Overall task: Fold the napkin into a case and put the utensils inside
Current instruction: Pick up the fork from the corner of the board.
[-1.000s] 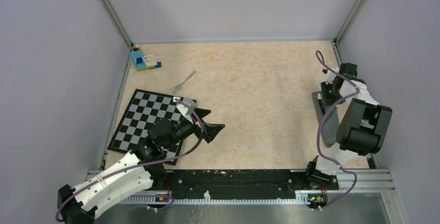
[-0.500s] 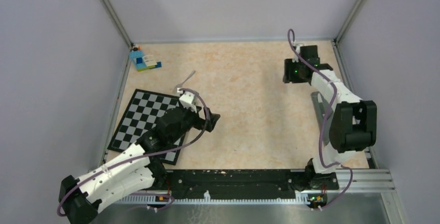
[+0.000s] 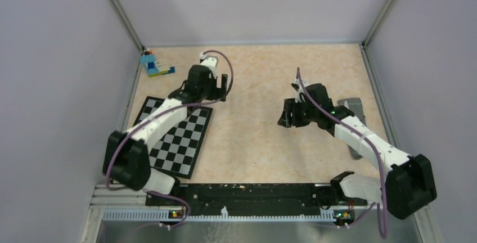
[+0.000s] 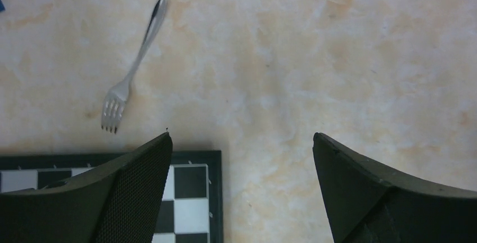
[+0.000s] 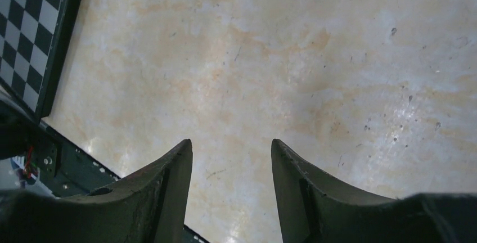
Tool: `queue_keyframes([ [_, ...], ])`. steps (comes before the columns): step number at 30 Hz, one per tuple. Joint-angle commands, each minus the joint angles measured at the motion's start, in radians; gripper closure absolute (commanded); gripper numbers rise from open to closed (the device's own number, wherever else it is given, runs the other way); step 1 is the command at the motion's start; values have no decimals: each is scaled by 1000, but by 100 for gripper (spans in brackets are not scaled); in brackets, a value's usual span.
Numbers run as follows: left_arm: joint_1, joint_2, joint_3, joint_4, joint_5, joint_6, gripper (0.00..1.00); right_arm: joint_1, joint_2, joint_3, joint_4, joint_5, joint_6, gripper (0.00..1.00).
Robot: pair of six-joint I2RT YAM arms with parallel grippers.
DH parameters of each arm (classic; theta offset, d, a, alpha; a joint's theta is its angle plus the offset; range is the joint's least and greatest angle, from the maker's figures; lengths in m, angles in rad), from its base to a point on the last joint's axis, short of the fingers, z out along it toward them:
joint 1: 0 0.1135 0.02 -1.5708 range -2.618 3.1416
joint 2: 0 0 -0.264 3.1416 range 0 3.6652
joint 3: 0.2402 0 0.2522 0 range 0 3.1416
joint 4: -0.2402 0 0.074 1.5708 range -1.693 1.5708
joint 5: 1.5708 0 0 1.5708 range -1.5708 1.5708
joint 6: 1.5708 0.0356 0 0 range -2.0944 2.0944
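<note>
The silver fork [image 4: 132,74] lies on the bare table just beyond the checkered mat's far edge; in the top view my left arm covers it. My left gripper [image 4: 242,142] [image 3: 218,91] hovers wide open above the mat's far right corner, with the fork ahead and to the left of its fingers. The dark grey napkin [image 3: 353,107] lies as a narrow strip along the right edge, partly under my right arm. My right gripper [image 5: 232,147] [image 3: 286,116] hangs open over bare table right of the middle, holding nothing.
The black-and-white checkered mat [image 3: 174,136] lies at the left, its corner [image 4: 197,198] under my left gripper. A blue toy-brick block [image 3: 154,64] stands in the far left corner. Walls close the table on three sides, and the base rail [image 3: 253,195] runs along the near edge.
My left arm swung from over the mat's right side out to the far side, above the fork. My right arm left the strip at the right edge, came toward the middle, and its jaws spread wider.
</note>
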Motion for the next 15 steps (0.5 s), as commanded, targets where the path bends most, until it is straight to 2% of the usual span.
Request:
queue_keyframes([
  [1,68,248,230,-122,0,238,3,0,-151,-48,-2,-66,1,47],
  [4,101,391,390,-251,-34,278,1,0,-234,-87,-15,-104,2,47],
  [10,145,538,514,-317,-80,382,1,-1,-359,-158,39,-173,34,47],
  [15,207,639,614,-391,-6,433,4,-1,-354,-145,27,-173,11,46],
])
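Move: The fork lies flat on the table about 9 cm ahead of the left hand, some 10 cm to its left and roughly 16 cm below. From that hand, the middle of the checkered board is about 15 cm back and 23 cm to the left, and the toy bricks are some 22 cm ahead and 33 cm left, both about table height. From the right hand the fork is roughly 20 cm ahead, 40 cm left and 11 cm below. Towards the fork, touching nothing yet, the left hand swoops forward about 10 cm while sinking some 8 cm and swinging left; the forward run slows as the leftward drift builds. Its wrist tips farther down and rolls left side up, some 30 degrees in all, fingers staying wide open. The empty right hand eases back about 5.5 cm and rises slightly. ##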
